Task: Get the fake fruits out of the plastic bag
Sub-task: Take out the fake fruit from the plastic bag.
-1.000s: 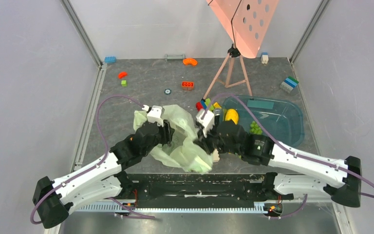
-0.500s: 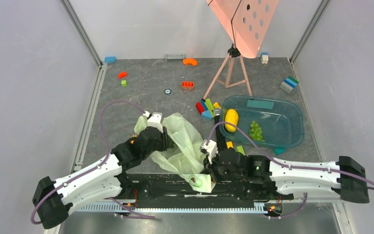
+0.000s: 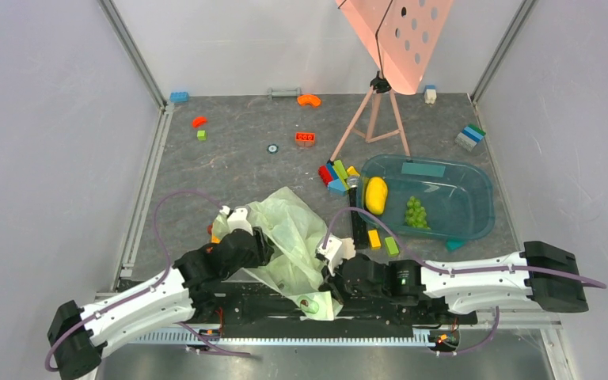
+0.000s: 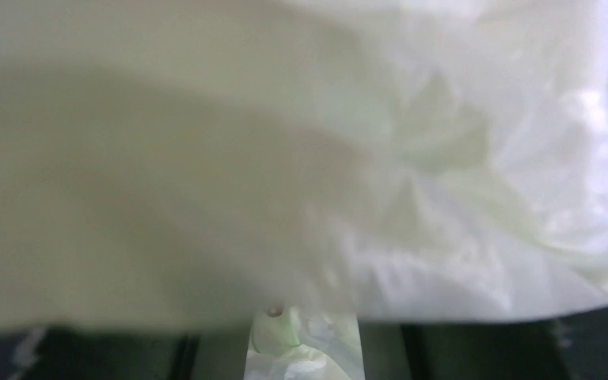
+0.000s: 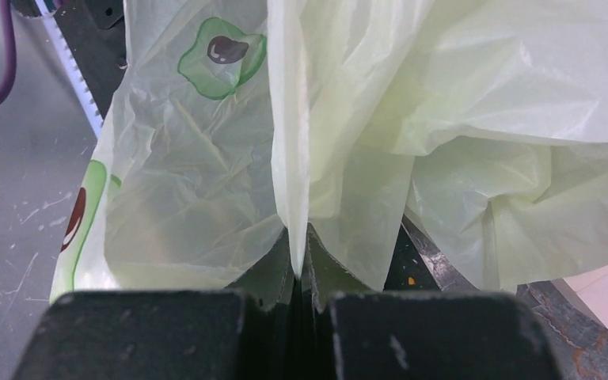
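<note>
The pale-green plastic bag (image 3: 289,233) lies crumpled at the near middle of the table, one printed corner (image 3: 313,303) hanging over the base rail. My right gripper (image 3: 326,277) is shut on a fold of the bag (image 5: 289,158), pinched between its jaws (image 5: 299,265). My left gripper (image 3: 261,241) is pressed into the bag's left side, and the bag (image 4: 443,158) fills the left wrist view and hides the fingers. A yellow fake fruit (image 3: 376,195) and a green bumpy cluster (image 3: 416,212) lie in the teal tray (image 3: 475,194).
Coloured bricks (image 3: 334,174) sit left of the tray, and two more (image 3: 381,241) lie in front of it. A pink perforated panel on a tripod (image 3: 376,115) stands at the back. Small pieces (image 3: 305,138) and a brick stack (image 3: 469,136) are scattered further back.
Both arms have drawn back toward the near edge. The right gripper has dragged the bag from beside the tray to the front, and its corner now hangs over the rail.
</note>
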{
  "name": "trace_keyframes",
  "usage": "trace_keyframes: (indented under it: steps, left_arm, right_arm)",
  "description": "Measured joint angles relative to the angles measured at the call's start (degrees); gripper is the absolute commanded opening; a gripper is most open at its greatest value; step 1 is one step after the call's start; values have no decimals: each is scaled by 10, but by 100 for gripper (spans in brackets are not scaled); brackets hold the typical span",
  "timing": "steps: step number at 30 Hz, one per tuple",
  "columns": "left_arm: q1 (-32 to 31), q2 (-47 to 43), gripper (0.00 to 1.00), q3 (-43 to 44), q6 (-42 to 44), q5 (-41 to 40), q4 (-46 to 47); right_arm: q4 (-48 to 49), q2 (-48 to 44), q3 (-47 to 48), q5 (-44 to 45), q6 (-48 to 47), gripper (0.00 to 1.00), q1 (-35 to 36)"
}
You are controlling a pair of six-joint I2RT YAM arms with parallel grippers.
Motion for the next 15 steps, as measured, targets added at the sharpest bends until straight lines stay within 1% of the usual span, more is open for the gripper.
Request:
trace_keyframes:
  steps: [4, 7, 9, 12, 15]
  left_arm:
    - [-1, -27, 77, 3, 2, -11, 2]
    - [-1, -20, 84, 23, 10, -30, -1]
    - [-1, 3, 89, 49, 18, -46, -1]
    - [-1, 48, 91, 84, 25, -68, 1]
    - [-1, 92, 88, 105, 37, -80, 10]
  right_arm:
    - [1, 3, 0, 14, 0, 0, 3]
    - [1, 3, 0, 21, 0, 0, 3]
    - [1, 3, 0, 24, 0, 0, 3]
    - [1, 3, 0, 29, 0, 0, 3]
    - [1, 3, 0, 33, 0, 0, 3]
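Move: The left hand is low within the folds of the plastic bag, whose middle lies about 3 cm ahead of it, some 5 cm to its right and roughly level. Orange blocks stand about 13 cm to its left and 6 cm ahead; a pale block is some 19 cm to its right and 2 cm ahead, both a few centimetres lower. The right hand already pinches the bag's near right edge, with the bag's middle about 12 cm ahead, 10 cm left and a little below. Up and forward together, the left hand rises nearly 5 cm and advances about 4 cm under the bag's film, rising first and levelling off at the end. Its fingers spread from half open to almost fully open and tip up slightly, with the film draped over the hand. The right hand practically stays in place, keeping its pinch on the bag's near right edge. ##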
